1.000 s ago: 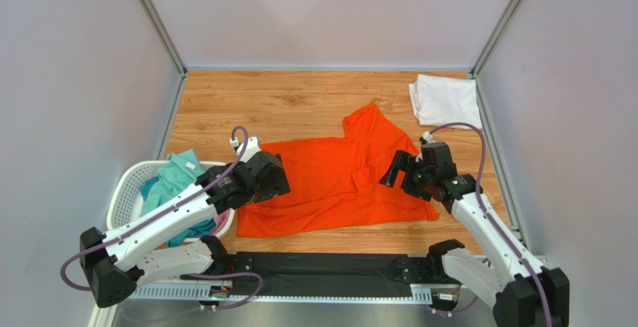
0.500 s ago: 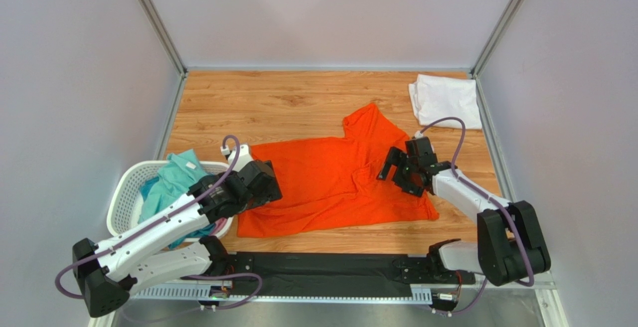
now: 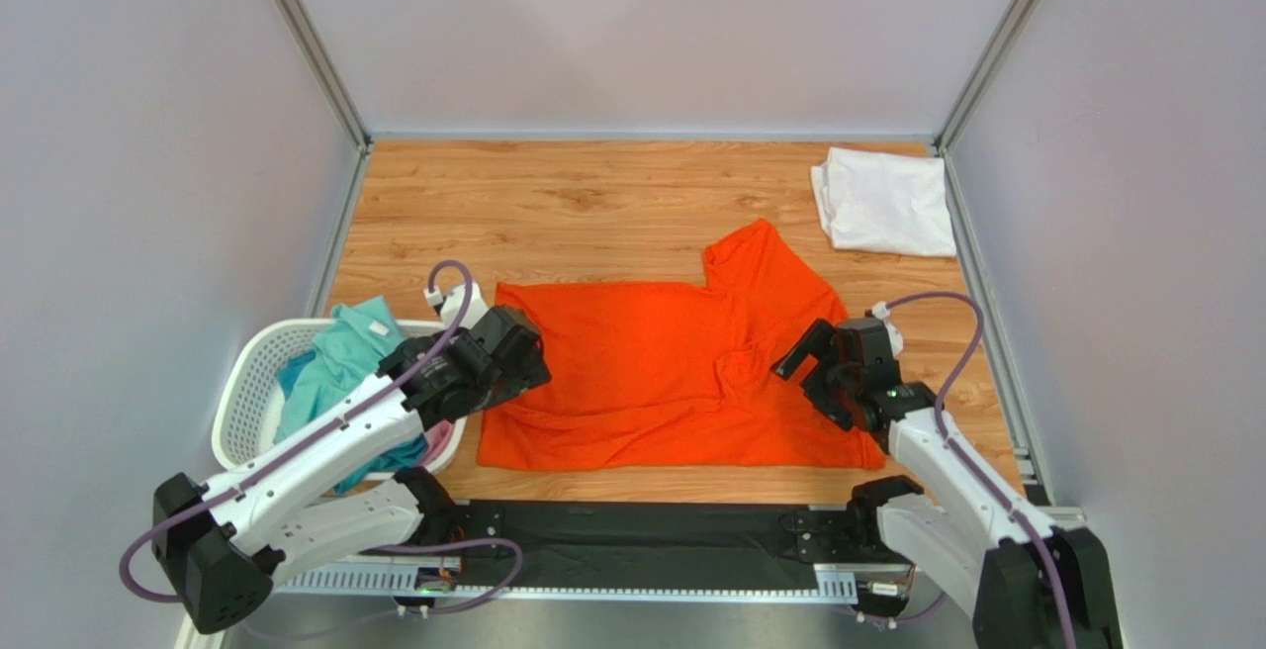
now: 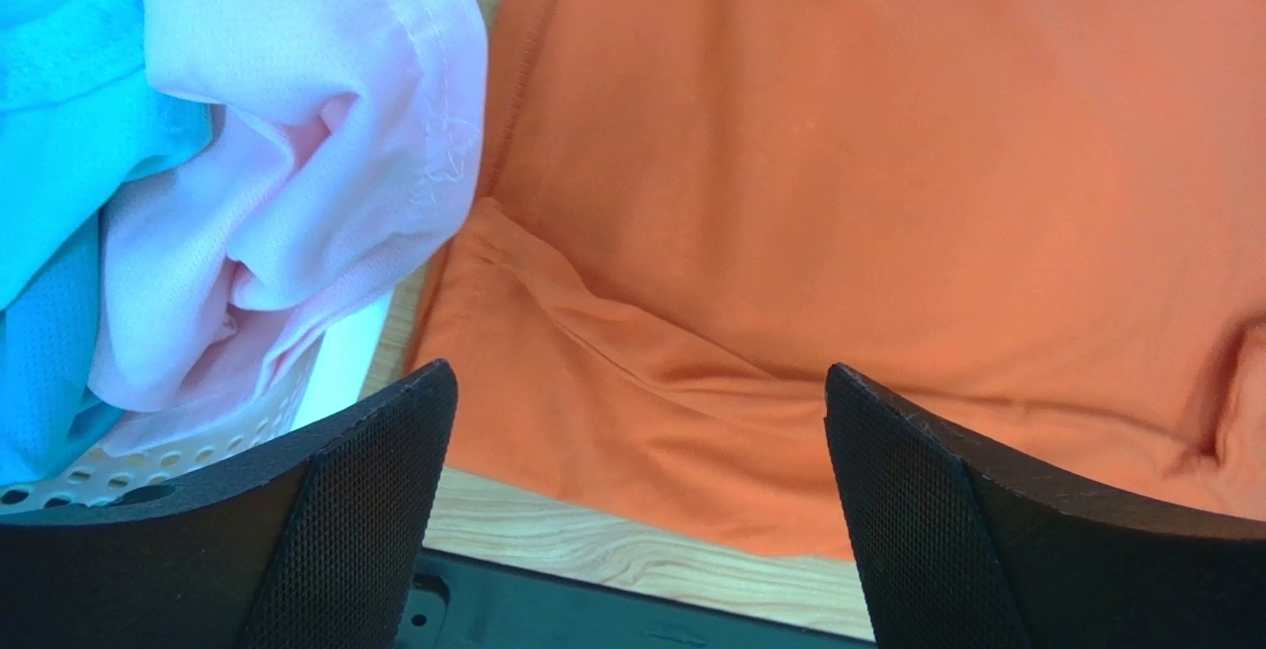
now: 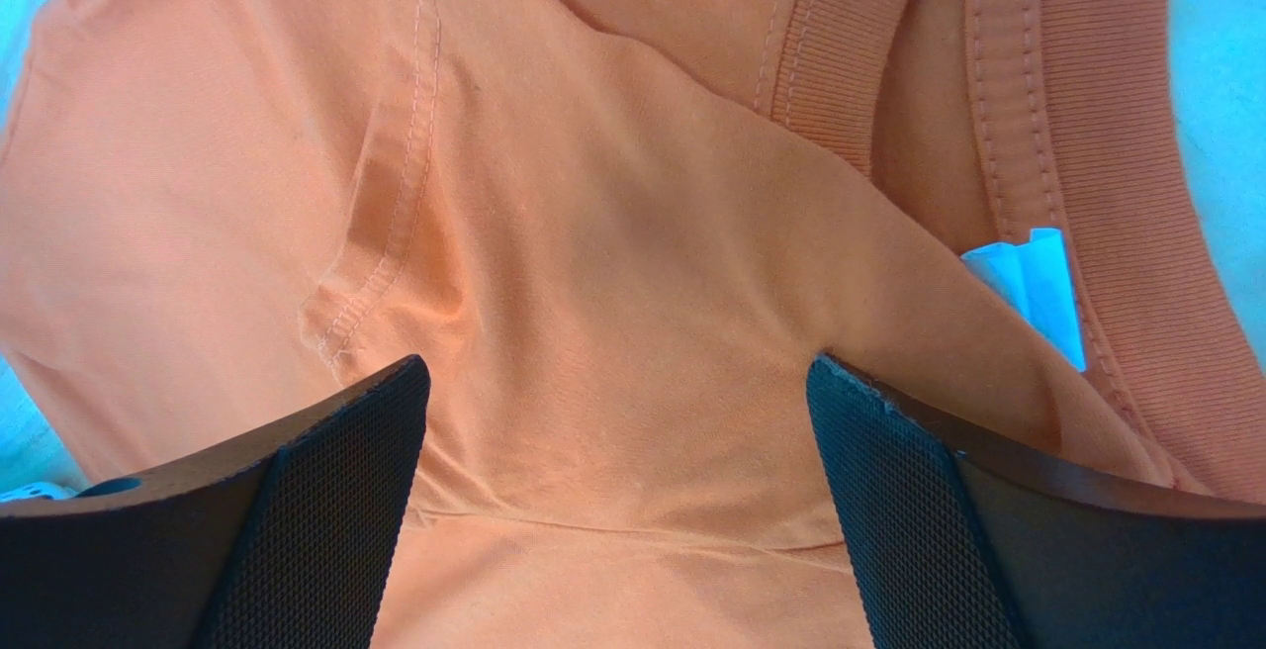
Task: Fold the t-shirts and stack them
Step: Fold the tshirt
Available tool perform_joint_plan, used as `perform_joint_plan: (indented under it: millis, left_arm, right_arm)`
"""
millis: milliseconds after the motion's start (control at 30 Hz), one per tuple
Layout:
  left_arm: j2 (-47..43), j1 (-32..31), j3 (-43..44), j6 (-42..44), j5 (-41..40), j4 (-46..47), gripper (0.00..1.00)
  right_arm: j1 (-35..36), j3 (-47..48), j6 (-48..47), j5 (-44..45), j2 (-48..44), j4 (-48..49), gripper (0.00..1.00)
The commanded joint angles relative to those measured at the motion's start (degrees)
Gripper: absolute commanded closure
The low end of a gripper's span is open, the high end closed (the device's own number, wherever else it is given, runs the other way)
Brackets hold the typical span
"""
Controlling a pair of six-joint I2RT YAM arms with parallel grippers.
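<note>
The bright orange t-shirt (image 3: pixel 654 375) lies spread on the wooden table, creased near its collar (image 5: pixel 1026 115). My left gripper (image 3: pixel 513 360) hovers open over its left near corner (image 4: pixel 595 397), beside the basket. At the shirt's right side, by the collar and shoulder seam, my right gripper (image 3: pixel 815 367) stands open just above the cloth (image 5: pixel 595 234). Nothing is between either pair of fingers. A folded white t-shirt (image 3: pixel 887 201) lies at the back right. Teal (image 3: pixel 345 352) and pink (image 4: pixel 297 160) shirts sit in the basket.
The white mesh laundry basket (image 3: pixel 245 382) stands at the left near edge, its rim (image 4: pixel 349 375) close to my left fingers. A black rail (image 3: pixel 639 531) runs along the near edge. Grey walls enclose the table on three sides.
The orange shirt has shifted right and lies flatter, its near hem straighter. My right gripper moved nearer and to the right; the left gripper drew slightly left. Both stayed open.
</note>
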Motion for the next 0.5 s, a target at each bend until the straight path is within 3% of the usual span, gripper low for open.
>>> perform_joint_plan:
  millis: [0, 133, 333, 467]
  left_arm:
    - [1.3, 2.6, 2.1, 2.6, 0.7, 1.7, 0.00]
    - [3.9, 6.6, 4.4, 6.7, 3.2, 4.6, 0.00]
    - [14.3, 13.3, 14.3, 12.1, 4.9, 4.6, 0.00]
    - [22.5, 17.1, 21.5, 15.0, 6.3, 4.6, 0.00]
  right_arm:
    - [-0.4, -2.8, 3.1, 3.7, -6.6, -10.9, 0.00]
    - [-0.3, 0.9, -3.1, 5.5, -13.2, -11.8, 0.00]
    - [-0.3, 18.4, -12.5, 6.9, -9.7, -19.1, 0.00]
    - [-0.3, 20.8, -12.5, 8.7, -9.1, -20.4, 0.00]
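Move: The shirt's far-left corner lies about 17 cm ahead of the left hand, 3 cm to its left and 11 cm below, with the laundry basket's middle some 21 cm to that hand's left and level with it. The right hand is low on the shirt's near right part. Its sleeve lies about 19 cm ahead and 5 cm left, the collar side 12 cm ahead and 5 cm right, and the white stack about 28 cm ahead and 16 cm right. Finish the right gripper's smoothing drag: keep its open fingers on the cloth, slide back and slightly right about 2.5 cm, then lift off steeply some 12 cm, coming forward again as the fingertips tilt up a little. Meanwhile send the open left gripper forward over the shirt, gently then faster, about 9 cm towards the far-left corner, rising slightly late on. ##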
